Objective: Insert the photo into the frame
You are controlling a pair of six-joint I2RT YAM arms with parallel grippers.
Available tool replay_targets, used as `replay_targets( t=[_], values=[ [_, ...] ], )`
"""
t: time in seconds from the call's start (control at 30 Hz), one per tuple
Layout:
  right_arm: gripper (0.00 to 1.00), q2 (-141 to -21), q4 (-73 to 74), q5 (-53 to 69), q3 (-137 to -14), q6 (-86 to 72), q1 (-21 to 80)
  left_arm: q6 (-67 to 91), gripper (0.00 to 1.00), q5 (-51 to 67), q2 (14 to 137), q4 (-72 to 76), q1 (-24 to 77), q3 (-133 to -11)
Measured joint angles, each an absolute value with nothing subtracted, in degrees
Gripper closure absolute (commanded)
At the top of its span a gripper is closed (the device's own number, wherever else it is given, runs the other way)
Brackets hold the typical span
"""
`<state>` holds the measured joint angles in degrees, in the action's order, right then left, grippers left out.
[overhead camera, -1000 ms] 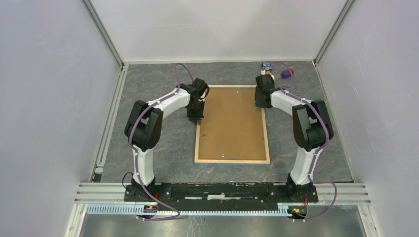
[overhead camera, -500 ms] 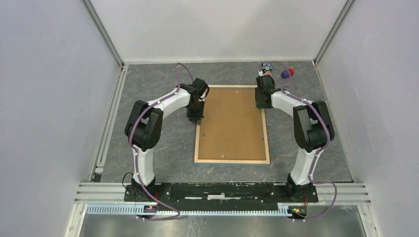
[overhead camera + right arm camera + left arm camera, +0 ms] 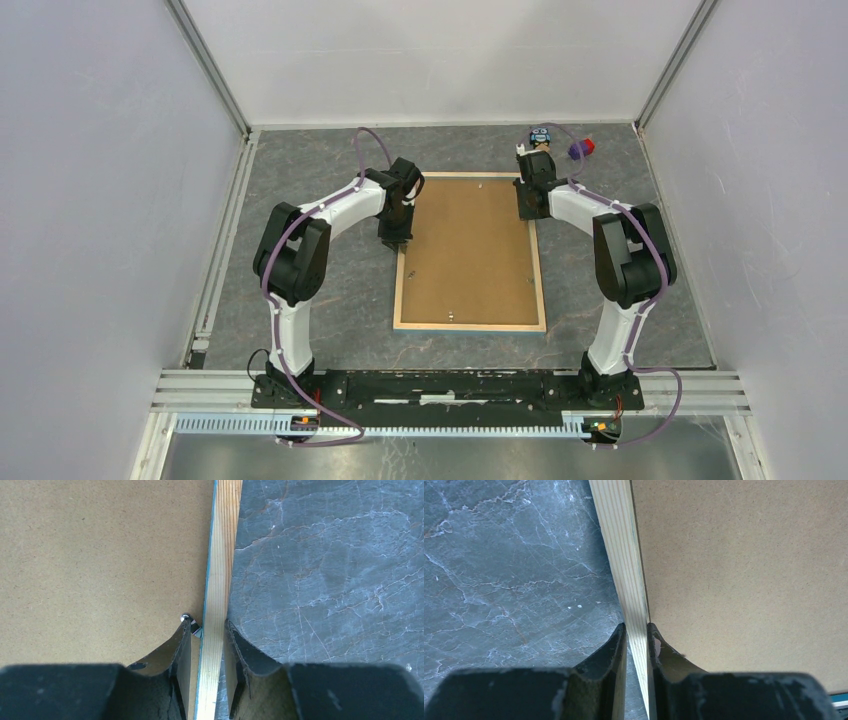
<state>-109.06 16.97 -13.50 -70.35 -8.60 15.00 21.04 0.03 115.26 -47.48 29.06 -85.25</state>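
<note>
The frame (image 3: 470, 326) lies face down on the table, pale wood border up, with a brown hardboard sheet (image 3: 470, 250) filling its opening. The photo is hidden. My left gripper (image 3: 395, 240) is shut on the frame's left border (image 3: 619, 540), one finger on the table side and one on the hardboard (image 3: 744, 570). My right gripper (image 3: 527, 210) straddles the right border (image 3: 222, 545) near the far corner. Its jaws stand narrow, and a thin gap still shows on the hardboard (image 3: 100, 555) side, next to a small metal clip (image 3: 192, 625).
A small purple and red object (image 3: 580, 148) sits at the back right, just behind the right wrist. Grey marbled tabletop (image 3: 330, 290) surrounds the frame. White walls close in on three sides, and a metal rail (image 3: 450, 385) runs along the near edge.
The right gripper's jaws have narrowed around the frame's right border, and its wrist has turned slightly. The left arm and the frame have not moved.
</note>
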Motion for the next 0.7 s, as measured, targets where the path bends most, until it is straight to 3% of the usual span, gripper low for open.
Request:
replay_targets(
  t=[0.17,0.2,0.33,0.47,0.53,0.57,0.7],
  values=[
    [1.0,-109.1,16.8,-12.5,-70.3,-7.3,14.8,21.0,0.98,-0.1,115.3,-47.5,29.1,-85.3],
    [0.95,-109.0,16.7,-12.2,-70.3,-7.1,14.8,21.0,0.98,-0.1,115.3,-47.6,29.1,-85.4],
    [0.54,-108.8,16.3,-11.1,-70.0,-6.6,14.6,21.0,0.98,-0.1,115.3,-47.6,29.1,-85.4],
    [0.29,-108.4,16.2,-11.2,-69.7,-6.4,14.5,21.0,0.98,-0.1,115.4,-47.7,29.1,-85.5],
    [0.07,-107.0,15.9,-10.8,-68.1,-6.9,14.3,21.0,0.98,-0.1,115.5,-47.7,29.1,-85.5],
    [0.03,-105.8,15.8,-10.4,-66.6,-7.3,14.2,21.0,0.98,-0.1,115.5,-47.7,29.1,-85.5],
    [0.02,-99.0,15.4,-7.7,-58.2,-8.7,14.5,21.0,0.98,-0.1,115.6,-47.8,29.1,-85.6]
  ],
)
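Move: The right hand holds the frame's right rail between its fingers, its left finger against the far-right clip, whose middle lies about 1 cm left of the hand point and 1 cm below. The near-right clip sits some 18 cm back and 2 cm right. The top clip is about 8 cm ahead and 9 cm left. For the left hand, still on the left rail, the far-right clip lies roughly 9 cm ahead and 27 cm right. Back along the right rail, level and quickening, the right hand travels about 5 cm, away from the far-right clip and towards the near-right one. Before setting off it stays put on the rail, then opens its fingers from about a third to nearly fully wide, letting go of rail and clip. The left hand stays still, keeping its pinch on the left rail. ##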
